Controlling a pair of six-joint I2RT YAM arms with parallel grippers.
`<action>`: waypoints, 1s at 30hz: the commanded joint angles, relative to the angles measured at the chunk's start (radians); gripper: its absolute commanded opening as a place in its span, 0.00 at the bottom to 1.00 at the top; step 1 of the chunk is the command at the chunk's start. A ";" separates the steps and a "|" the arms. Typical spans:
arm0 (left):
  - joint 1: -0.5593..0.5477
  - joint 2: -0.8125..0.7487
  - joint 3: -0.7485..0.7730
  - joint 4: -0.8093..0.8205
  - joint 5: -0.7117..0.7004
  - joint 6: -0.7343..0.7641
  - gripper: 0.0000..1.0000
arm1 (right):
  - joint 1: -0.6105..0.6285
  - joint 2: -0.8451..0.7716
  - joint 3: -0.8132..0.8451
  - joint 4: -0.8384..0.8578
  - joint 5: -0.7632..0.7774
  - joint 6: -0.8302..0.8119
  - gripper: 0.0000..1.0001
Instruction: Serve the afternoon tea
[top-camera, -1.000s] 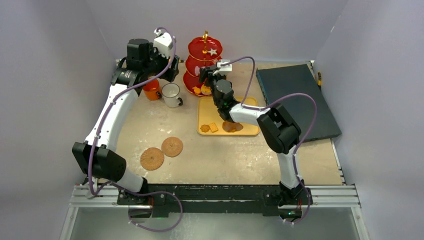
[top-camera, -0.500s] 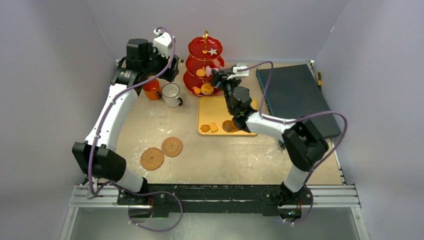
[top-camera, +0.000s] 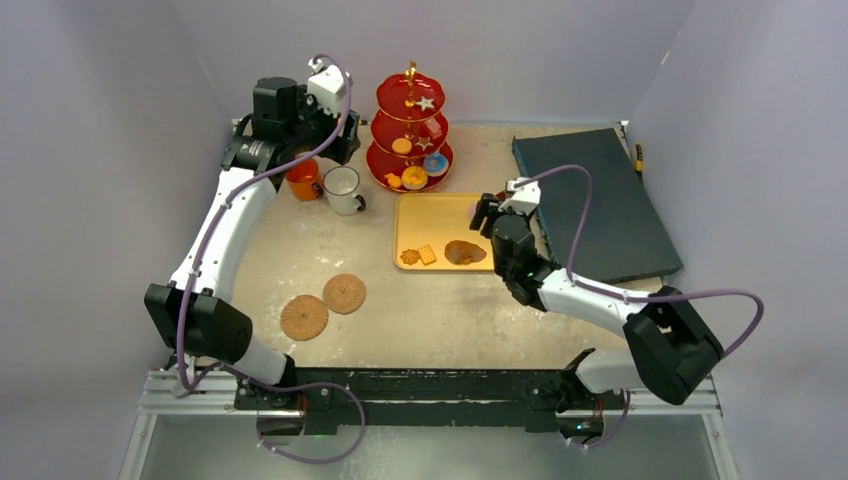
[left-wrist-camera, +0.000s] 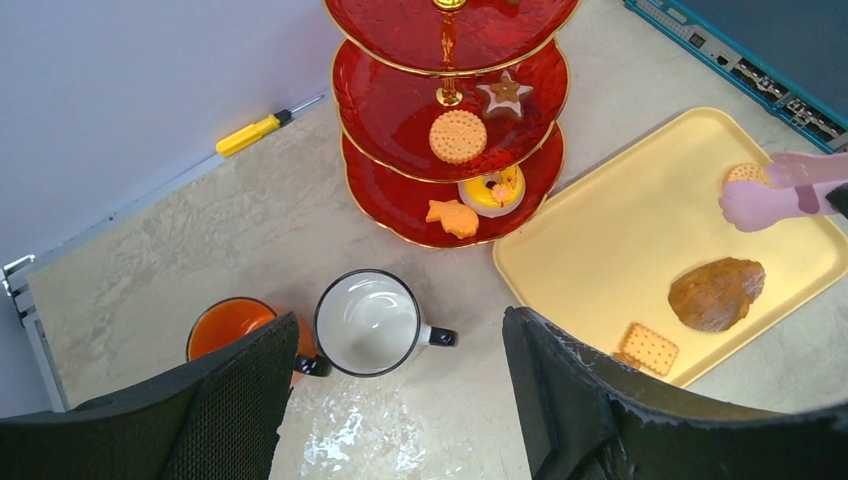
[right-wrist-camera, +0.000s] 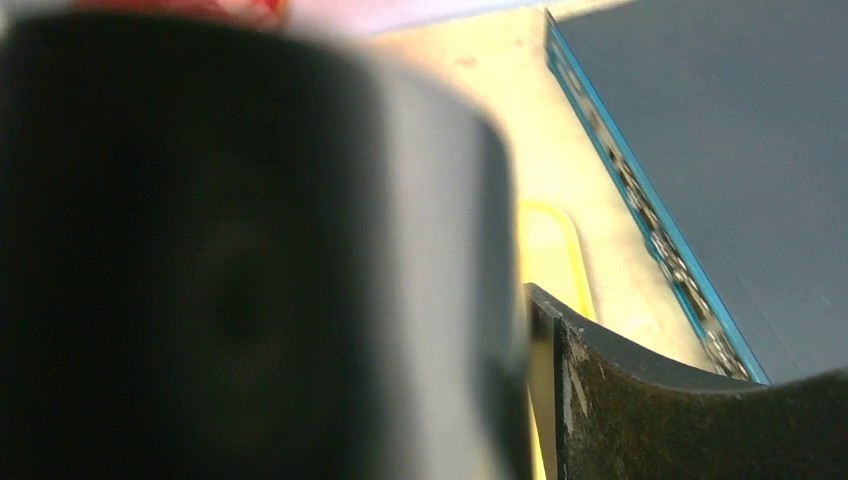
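The red three-tier stand (top-camera: 410, 130) (left-wrist-camera: 450, 120) stands at the back and carries several pastries and biscuits. Left of it are the orange mug (top-camera: 302, 178) (left-wrist-camera: 225, 330) and the white mug (top-camera: 342, 188) (left-wrist-camera: 368, 322). My left gripper (top-camera: 335, 140) (left-wrist-camera: 400, 330) hangs open above the mugs and holds nothing. My right gripper (top-camera: 487, 212) is over the tray's right part, shut on the tongs (left-wrist-camera: 770, 195), whose pink tips sit beside a round biscuit (left-wrist-camera: 745, 173). A brown pastry (top-camera: 463, 252), a square cracker (top-camera: 427, 254) and a star biscuit (top-camera: 409, 256) lie on the tray.
The flat yellow tray (top-camera: 440, 215) lies in front of the stand. A dark blue box (top-camera: 595, 200) sits at the right, close to my right arm. Two round woven coasters (top-camera: 304, 317) (top-camera: 344, 293) lie front left. A yellow screwdriver (left-wrist-camera: 250, 133) rests by the back wall.
My right arm has swung from the stand's lower tiers back to the right, over the tray. A blue-topped pastry now lies on the bottom tier. The left arm has not moved.
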 joint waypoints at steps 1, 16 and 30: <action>0.008 -0.010 0.001 0.040 0.035 -0.012 0.74 | -0.008 -0.067 -0.039 -0.160 0.081 0.127 0.68; 0.008 -0.013 -0.008 0.043 0.038 -0.012 0.74 | -0.022 -0.049 -0.072 -0.250 0.113 0.206 0.69; 0.008 0.006 0.016 0.033 0.045 -0.013 0.73 | -0.088 0.113 -0.010 -0.050 0.116 0.119 0.69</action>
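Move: Ahead and to the right of the right hand, which already holds the pink tongs, lies the last round cracker on the tray: about 5 cm forward, 5 cm right and some 19 cm below. The chicken leg lies 6 cm nearer the base than that cracker and 10 cm to its left; the square cracker is level with the chicken leg, 8 cm farther left. From the left hand the round cracker lies about 35 cm to the right, 1 cm back and 30 cm down. Sinking about 8 cm over the right end of the tray, the right hand brings the tongs down towards the round cracker, easing some 5 cm to the right. It drifts back a little while dropping, then comes forward again by about as much at the end; the fingers tip down and the hand turns clockwise, each about 10 degrees. It keeps its hold on the tongs, with the grip no tighter. ##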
